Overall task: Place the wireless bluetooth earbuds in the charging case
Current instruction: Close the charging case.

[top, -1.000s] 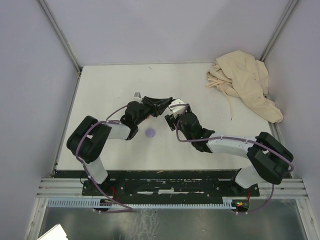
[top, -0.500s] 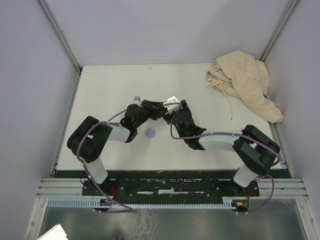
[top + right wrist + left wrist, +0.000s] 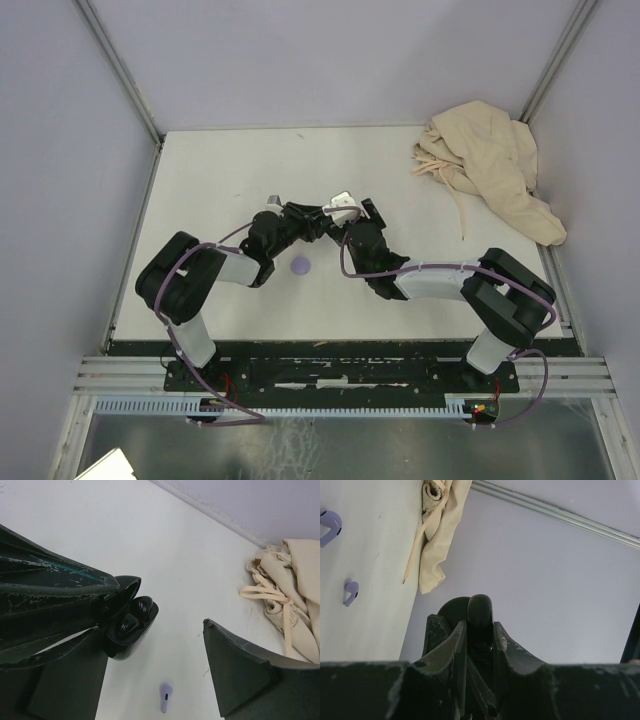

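Note:
My left gripper (image 3: 479,630) is shut on the black charging case (image 3: 129,625), holding it above the table with its lid open; dark wells show inside. My right gripper (image 3: 160,655) stands open just beside the case, with nothing between its fingers. One lavender earbud (image 3: 165,697) lies on the white table below the gap of the right gripper. The left wrist view shows two lavender earbuds (image 3: 351,592) (image 3: 330,525) lying on the table at far left. From above, the left gripper (image 3: 306,220) and the right gripper (image 3: 345,213) meet at mid-table.
A crumpled beige cloth (image 3: 488,165) lies at the back right corner, also seen as cloth (image 3: 287,595). A lavender round disc (image 3: 301,265) sits on the table (image 3: 220,180) just in front of the two grippers. Grey walls close the table on three sides.
The right arm has shifted slightly and its gripper is still close to the left gripper and the case. The left gripper has barely moved.

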Controlling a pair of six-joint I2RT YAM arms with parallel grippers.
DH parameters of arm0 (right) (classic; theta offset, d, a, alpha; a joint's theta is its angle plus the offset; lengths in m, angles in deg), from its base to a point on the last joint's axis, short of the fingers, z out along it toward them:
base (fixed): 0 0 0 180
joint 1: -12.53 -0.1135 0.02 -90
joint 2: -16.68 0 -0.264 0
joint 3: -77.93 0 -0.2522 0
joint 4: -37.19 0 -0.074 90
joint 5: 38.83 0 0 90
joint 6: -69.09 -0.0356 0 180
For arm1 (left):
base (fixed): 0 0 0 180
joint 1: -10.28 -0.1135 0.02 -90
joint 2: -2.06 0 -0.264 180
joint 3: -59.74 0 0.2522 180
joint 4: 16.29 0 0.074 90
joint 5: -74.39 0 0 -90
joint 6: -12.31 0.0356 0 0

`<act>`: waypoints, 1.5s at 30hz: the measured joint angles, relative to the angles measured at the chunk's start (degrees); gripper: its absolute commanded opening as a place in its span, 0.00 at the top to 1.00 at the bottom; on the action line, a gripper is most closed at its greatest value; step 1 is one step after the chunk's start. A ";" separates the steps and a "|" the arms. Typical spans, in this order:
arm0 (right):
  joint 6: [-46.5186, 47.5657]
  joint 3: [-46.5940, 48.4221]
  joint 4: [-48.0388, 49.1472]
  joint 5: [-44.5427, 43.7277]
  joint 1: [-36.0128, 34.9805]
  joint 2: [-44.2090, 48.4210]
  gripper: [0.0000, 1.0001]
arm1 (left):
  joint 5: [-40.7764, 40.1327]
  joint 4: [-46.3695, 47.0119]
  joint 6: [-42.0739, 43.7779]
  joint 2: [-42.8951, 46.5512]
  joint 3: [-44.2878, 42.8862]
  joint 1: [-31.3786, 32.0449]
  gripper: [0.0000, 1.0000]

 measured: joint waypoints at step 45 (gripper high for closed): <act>-13.05 -0.66 -29.51 -2.03 9.66 25.24 0.15 | 5.79 -3.87 10.69 -8.48 -7.89 -5.25 0.97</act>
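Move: The open black case sits in my left fingers, its middle about 1 cm ahead and 2 cm to the right of that hand, at its height; the purple case lies on the table, some 6 cm back and 6 cm left of that hand, 13 cm lower. From my right hand the black case is about 1 cm ahead and 3 cm left, level in height. Some 12 cm below my right hand lie two purple earbuds: one 4 cm straight ahead, the other 6 cm right and about level. I keep the black case pinched in my left hand and ease it down about 2 cm while my right hand rolls its left side down some 10 degrees, its left finger working against the case to fold it shut. Then my right hand comes clear, sweeping right and up, about 11 cm right overall and turning clockwise, its fingers staying wide; my left carries the case 4 cm forward, still sinking. ##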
